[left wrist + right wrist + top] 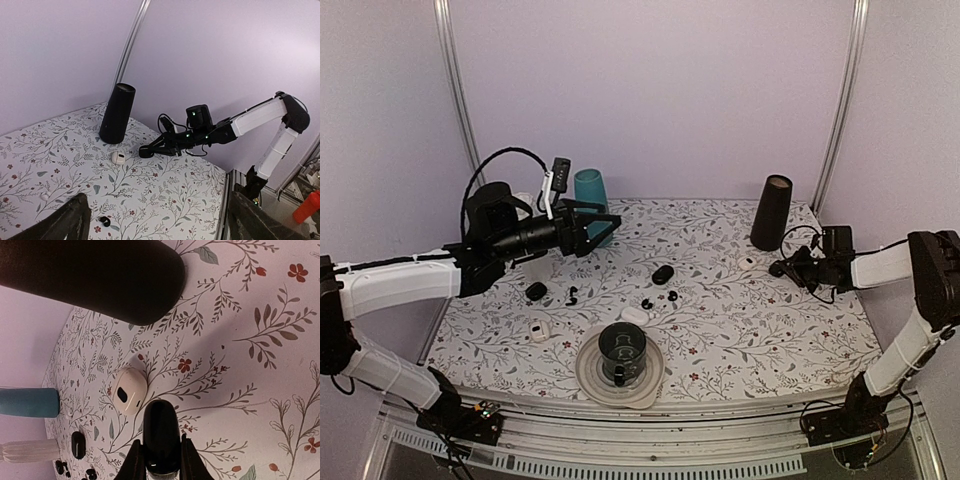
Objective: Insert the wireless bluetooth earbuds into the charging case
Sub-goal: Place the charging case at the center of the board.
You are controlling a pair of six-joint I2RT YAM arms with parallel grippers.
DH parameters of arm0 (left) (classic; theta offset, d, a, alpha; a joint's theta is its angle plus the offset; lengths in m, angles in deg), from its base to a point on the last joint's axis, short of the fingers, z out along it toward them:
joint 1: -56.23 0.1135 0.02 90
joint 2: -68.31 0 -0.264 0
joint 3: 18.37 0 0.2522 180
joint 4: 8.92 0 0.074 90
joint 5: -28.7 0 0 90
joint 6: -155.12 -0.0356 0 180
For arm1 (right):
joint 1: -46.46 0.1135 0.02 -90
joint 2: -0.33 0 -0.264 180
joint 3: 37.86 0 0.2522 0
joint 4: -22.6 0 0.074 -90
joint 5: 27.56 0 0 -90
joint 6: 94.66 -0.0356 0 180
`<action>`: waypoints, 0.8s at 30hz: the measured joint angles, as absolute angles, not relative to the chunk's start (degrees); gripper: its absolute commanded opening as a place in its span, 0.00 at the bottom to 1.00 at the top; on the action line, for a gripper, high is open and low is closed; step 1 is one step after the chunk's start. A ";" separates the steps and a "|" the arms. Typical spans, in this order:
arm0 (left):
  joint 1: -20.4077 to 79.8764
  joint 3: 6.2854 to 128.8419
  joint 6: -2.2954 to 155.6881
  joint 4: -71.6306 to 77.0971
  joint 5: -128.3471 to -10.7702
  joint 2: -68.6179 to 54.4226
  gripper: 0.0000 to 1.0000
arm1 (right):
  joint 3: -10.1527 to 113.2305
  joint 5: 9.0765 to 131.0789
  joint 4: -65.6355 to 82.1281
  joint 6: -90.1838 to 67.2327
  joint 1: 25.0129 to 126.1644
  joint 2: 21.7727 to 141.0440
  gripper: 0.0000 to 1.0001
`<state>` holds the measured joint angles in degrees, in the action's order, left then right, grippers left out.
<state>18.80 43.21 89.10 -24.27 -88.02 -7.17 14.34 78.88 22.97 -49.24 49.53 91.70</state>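
Observation:
Small black earbuds point(571, 296) point(647, 302) point(672, 296) lie loose on the floral tabletop near its middle; one earbud point(104, 220) also shows in the left wrist view. My right gripper point(785, 268) point(160, 441) is low over the table at the right and shut on a black pebble-shaped charging case point(161, 432) point(146, 151), whose lid looks closed. A white case point(129, 390) lies just beyond it. My left gripper point(592, 226) point(165, 230) hangs open and empty high over the back left.
Two more black cases point(662, 273) point(536, 291) and white cases point(634, 314) point(538, 329) point(748, 262) lie about. A tall black cylinder point(771, 212) stands at the back right and a teal cup point(590, 190) at the back left. A dark cup on a plate point(590, 375) sits at the front.

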 measured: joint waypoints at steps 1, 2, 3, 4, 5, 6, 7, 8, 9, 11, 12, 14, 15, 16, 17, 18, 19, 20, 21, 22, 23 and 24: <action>18.85 43.21 89.13 -24.11 -87.91 -7.13 0.96 | 14.86 78.80 22.97 -49.24 49.29 92.73 0.04; 18.87 43.21 89.13 -23.94 -87.80 -7.07 0.96 | 15.52 78.75 22.99 -49.22 49.05 93.80 0.04; 18.91 43.21 89.13 -23.76 -87.76 -7.02 0.96 | 16.26 78.73 23.08 -49.19 48.99 94.94 0.04; 18.93 43.21 89.13 -23.61 -87.73 -6.96 0.96 | 17.03 78.73 23.13 -49.17 48.88 96.09 0.04; 18.93 43.21 89.13 -23.43 -87.65 -6.91 0.96 | 17.55 78.77 23.28 -49.13 48.81 96.97 0.05; 18.96 43.16 89.13 -23.35 -87.60 -6.80 0.96 | 18.10 78.82 23.45 -49.02 48.72 98.04 0.07; 18.98 43.12 89.13 -23.28 -87.56 -6.72 0.96 | 18.54 78.84 23.47 -48.95 48.68 98.85 0.09; 18.98 43.03 89.15 -23.15 -87.51 -6.56 0.96 | 18.93 78.91 23.47 -48.84 48.64 99.72 0.11; 19.00 42.97 89.15 -23.09 -87.49 -6.45 0.96 | 19.26 79.15 23.61 -48.80 48.61 100.47 0.14; 19.02 42.77 89.15 -22.89 -87.41 -6.17 0.96 | 20.26 79.50 23.89 -48.69 48.53 101.49 0.20; 19.02 42.73 89.17 -22.84 -87.34 -6.17 0.96 | 20.83 79.61 23.98 -48.54 48.51 102.02 0.25; 19.02 42.57 89.17 -22.69 -87.12 -6.17 0.96 | 21.75 79.78 24.02 -48.25 48.37 102.87 0.35; 19.02 42.40 89.21 -22.63 -86.90 -6.15 0.96 | 22.03 79.85 23.89 -48.10 48.26 103.09 0.41; 19.02 42.22 89.26 -22.56 -86.68 -6.06 0.96 | 22.25 79.76 23.50 -47.93 48.24 103.20 0.47; 19.02 41.98 89.35 -22.36 -86.42 -5.86 0.96 | 22.41 79.67 23.15 -47.66 48.20 103.26 0.51; 19.02 41.65 89.37 -22.28 -86.16 -5.54 0.96 | 22.45 79.61 22.82 -46.99 48.16 103.26 0.55; 19.02 41.35 89.39 -22.23 -86.03 -5.21 0.96 | 22.47 79.54 22.54 -46.79 48.16 103.26 0.61; 19.02 41.15 89.41 -22.15 -85.83 -4.90 0.96 | 22.47 79.47 22.25 -46.72 48.16 103.26 0.66; 19.02 40.96 89.52 -22.17 -85.64 -4.64 0.96 | 22.47 79.47 21.90 -46.11 48.16 103.26 0.71; 19.04 40.67 89.59 -22.17 -85.39 -4.33 0.96 | 22.47 79.36 21.53 -45.92 48.16 103.26 0.76; 19.04 40.50 89.61 -22.19 -85.18 -4.16 0.96 | 22.47 79.21 21.11 -45.50 48.16 103.26 0.80; 19.04 40.21 89.67 -22.19 -84.91 -4.01 0.96 | 22.49 79.26 20.98 -44.76 48.16 103.24 0.83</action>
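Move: The right hand holds the black charging case just above the table. Its set-down spot is about 5 cm ahead, 1 cm left and 5 cm below. The beige case lies roughly 7 cm ahead and 8 cm to the left, also 5 cm below; the dark tumbler stands some 15 cm ahead and 1 cm left. From the idle left hand that spot is about 16 cm ahead, 43 cm right and 30 cm below. Still pinching the black charging case, the right hand sets it down on the tabletop in front of the dark tumbler, reaching about 3 cm forward and sinking about 3 cm. The fingers then open wide and let go of the case, while the hand eases barely half a centimetre back and a touch lower around it. ##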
